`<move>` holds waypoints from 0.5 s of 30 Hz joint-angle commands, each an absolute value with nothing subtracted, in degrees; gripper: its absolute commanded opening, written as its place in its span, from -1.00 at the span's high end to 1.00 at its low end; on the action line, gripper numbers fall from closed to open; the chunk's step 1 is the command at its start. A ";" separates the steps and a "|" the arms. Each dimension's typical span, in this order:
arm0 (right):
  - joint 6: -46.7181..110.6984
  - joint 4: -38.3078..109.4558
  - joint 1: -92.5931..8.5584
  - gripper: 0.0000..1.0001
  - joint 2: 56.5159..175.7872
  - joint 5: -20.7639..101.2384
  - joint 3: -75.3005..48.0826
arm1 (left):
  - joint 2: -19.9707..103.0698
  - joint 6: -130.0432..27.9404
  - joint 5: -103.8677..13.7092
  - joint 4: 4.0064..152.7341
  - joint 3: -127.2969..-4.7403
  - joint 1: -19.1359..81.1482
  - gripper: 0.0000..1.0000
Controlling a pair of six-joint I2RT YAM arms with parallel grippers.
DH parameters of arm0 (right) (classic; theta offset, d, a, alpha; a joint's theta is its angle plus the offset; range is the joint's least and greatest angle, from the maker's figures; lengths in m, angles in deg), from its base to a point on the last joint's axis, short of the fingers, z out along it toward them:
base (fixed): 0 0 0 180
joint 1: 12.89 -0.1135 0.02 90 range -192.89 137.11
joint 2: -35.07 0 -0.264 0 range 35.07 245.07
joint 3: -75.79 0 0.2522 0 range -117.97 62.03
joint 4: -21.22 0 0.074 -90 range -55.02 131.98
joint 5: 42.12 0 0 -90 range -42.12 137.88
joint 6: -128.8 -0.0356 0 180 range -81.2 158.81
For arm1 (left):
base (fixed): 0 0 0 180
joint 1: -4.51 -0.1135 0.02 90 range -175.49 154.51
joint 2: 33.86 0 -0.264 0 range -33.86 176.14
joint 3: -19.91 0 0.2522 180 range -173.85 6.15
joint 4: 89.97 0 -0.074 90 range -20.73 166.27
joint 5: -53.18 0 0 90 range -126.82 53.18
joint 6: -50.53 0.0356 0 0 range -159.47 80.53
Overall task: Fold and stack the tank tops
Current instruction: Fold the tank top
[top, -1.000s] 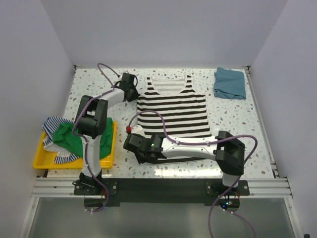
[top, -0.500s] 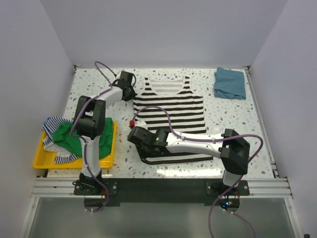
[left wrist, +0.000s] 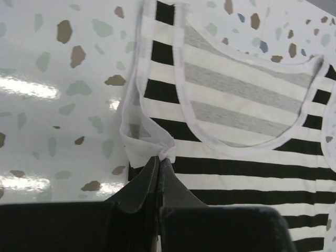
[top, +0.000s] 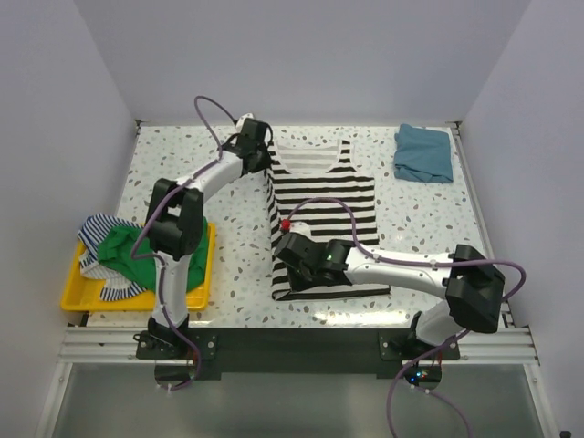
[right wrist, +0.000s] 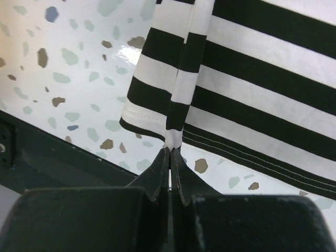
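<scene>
The black-and-white striped tank top (top: pixel 328 205) lies flat mid-table, neck to the far side, its left side folded in over the body. My left gripper (top: pixel 265 170) is shut on its white armhole edge (left wrist: pixel 157 148) at the upper left. My right gripper (top: pixel 285 274) is shut on the lower left hem corner (right wrist: pixel 175 134). A folded teal-blue tank top (top: pixel 423 152) lies at the far right. Green (top: pixel 128 253) and thin blue-striped (top: pixel 95 233) tank tops are heaped in a yellow tray (top: pixel 82 298).
The yellow tray stands at the near left, beside the left arm's base. The white walls close the table on three sides. The right arm's cable (top: pixel 338 205) arcs over the striped top.
Both grippers have moved to the right, carrying the striped top's left edge over its body. The top now looks narrower, with a straight left fold.
</scene>
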State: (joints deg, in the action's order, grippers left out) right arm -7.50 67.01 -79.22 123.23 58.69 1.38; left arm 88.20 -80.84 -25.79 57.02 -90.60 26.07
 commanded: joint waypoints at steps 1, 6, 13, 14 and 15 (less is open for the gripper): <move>-11.20 64.69 -79.07 1.00 119.98 58.86 5.76 | 90.07 -81.13 -24.16 56.93 -94.92 28.67 1.00; -13.66 63.81 -79.07 1.00 116.73 61.14 10.69 | 93.32 -81.57 -24.34 55.88 -98.43 31.40 1.00; -16.21 62.40 -79.07 1.00 114.26 62.73 15.35 | 96.04 -81.75 -24.60 55.70 -100.99 34.38 1.00; -16.39 62.23 -78.99 1.00 114.26 62.73 15.70 | 96.48 -81.83 -24.60 55.70 -101.16 34.56 1.00; -16.48 61.96 -79.07 1.00 114.00 62.82 16.05 | 96.66 -81.75 -24.51 55.61 -101.42 34.83 1.00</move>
State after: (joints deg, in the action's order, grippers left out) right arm -14.06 63.82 -79.08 116.08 60.83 14.96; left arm 96.40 -80.90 -25.81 55.12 -98.23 34.20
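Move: The left hand holds the striped tank top's left armhole edge. The spot on the chest it is bringing that edge to lies about 9 cm to its right, 2 cm back and 6 cm below. The neckline opening's middle is some 12 cm right and 2 cm ahead, the other shoulder strap about 23 cm right and 5 cm ahead. The right hand holds the hem; the part of the hem it heads over is roughly 5 cm right, 2 cm back and 5 cm below. Both shut grippers keep their pinch on the striped tank top's left side, carrying it rightward over the garment's front. The left hand sweeps about 8 cm right, rising slightly before sinking some 3 cm net; the right hand goes about 5 cm right while sinking over 3 cm and easing slightly back along the hem. Both turn a little clockwise and slow at the end. ##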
